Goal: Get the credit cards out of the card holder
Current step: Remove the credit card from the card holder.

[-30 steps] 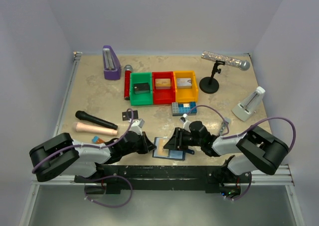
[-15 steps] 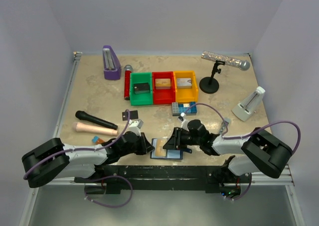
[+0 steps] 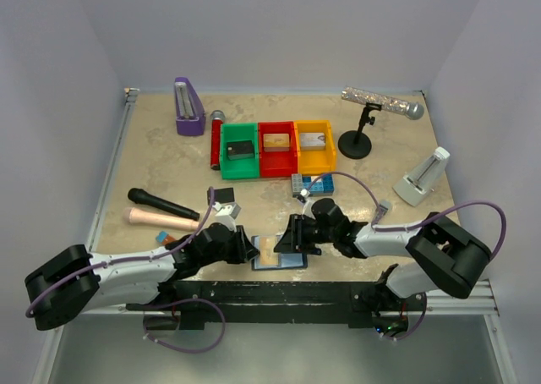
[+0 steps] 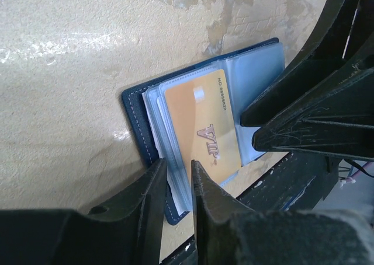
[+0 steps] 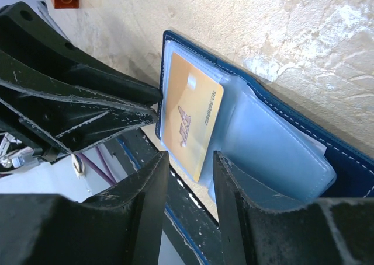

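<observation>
The navy card holder point(image 3: 282, 255) lies open at the near table edge, with its pale pockets point(image 4: 257, 81) facing up. A gold credit card point(image 4: 201, 125) sticks partly out of a pocket, and its corner point(image 5: 186, 122) points toward the table edge. My left gripper point(image 4: 178, 180) is at the holder's left edge, jaws a narrow gap apart over the pocket stack. My right gripper point(image 5: 190, 163) is open at the card's free corner, touching nothing. In the top view the left gripper point(image 3: 248, 247) and right gripper point(image 3: 290, 238) flank the holder.
Green point(image 3: 225, 151), red point(image 3: 276, 162) and yellow point(image 3: 330, 147) bins at mid-table each hold a card. A blue studded plate point(image 3: 308, 183) lies behind the right gripper. A black microphone point(image 3: 165, 205) and a pink handle point(image 3: 161, 219) lie left. The black base rail point(image 3: 279, 295) runs just in front.
My left gripper was shut and has opened a little. The right jaws narrowed. Both grippers and the holder have shifted slightly left.
</observation>
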You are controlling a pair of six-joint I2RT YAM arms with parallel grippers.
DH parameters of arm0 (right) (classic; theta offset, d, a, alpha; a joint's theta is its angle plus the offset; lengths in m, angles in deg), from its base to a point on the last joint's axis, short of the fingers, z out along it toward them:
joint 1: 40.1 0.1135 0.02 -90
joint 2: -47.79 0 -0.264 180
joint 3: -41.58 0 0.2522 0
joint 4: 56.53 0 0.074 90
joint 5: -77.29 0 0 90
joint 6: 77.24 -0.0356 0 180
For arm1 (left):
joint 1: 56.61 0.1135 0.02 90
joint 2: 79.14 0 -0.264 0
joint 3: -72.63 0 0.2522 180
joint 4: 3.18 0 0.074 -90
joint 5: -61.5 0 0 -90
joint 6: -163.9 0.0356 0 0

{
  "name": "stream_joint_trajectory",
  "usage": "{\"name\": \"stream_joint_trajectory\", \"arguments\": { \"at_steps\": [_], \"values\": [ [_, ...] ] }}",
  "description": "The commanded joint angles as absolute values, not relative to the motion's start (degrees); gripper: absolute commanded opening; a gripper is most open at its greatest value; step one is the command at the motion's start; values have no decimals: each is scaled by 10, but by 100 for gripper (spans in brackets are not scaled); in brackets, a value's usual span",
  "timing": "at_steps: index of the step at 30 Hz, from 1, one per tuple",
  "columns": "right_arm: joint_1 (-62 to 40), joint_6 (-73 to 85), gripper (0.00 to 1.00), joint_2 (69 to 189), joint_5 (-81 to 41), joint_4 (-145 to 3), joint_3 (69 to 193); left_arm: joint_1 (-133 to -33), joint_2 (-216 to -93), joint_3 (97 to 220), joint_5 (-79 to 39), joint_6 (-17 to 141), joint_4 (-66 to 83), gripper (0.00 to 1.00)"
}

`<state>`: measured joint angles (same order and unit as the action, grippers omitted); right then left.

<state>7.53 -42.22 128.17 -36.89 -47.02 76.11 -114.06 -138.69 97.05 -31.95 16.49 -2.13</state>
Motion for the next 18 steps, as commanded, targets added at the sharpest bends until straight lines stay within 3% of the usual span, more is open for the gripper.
{"name": "stream_joint_trajectory", "arguments": {
  "at_steps": [1,8,18],
  "values": [
    [79,-408,41,1289,-378,-474,780,-1141,-1377,994,-332,178,-22,26],
    [79,-413,41,1295,-382,-461,776,-1141,-1359,1001,-336,180,-32,13],
    [79,-421,43,1303,-393,-444,780,-1141,-1394,1008,-332,185,-65,2]
  ]
}}
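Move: The gold credit card lies face up in the open card holder, its middle roughly 4 cm to the left hand's right, 1 cm ahead and 2 cm below. From the right hand the card is about 3 cm to the left, 1 cm ahead and 3 cm down. The holder's middle is some 7 cm to the left hand's right and level with it; the black card taken out earlier lies about 16 cm ahead of that hand and 8 cm to its left. The left hand shuts its slightly parted fingers with nothing between them while lifting about 2 cm off the left edge of the card holder, also drifting about 1 cm forward and to the right, so the closed tips stand above the gold card's left side. The right hand stays low by the card's right edge, fingers still nearly half open, settling barely half a centimetre without taking hold of the card. ##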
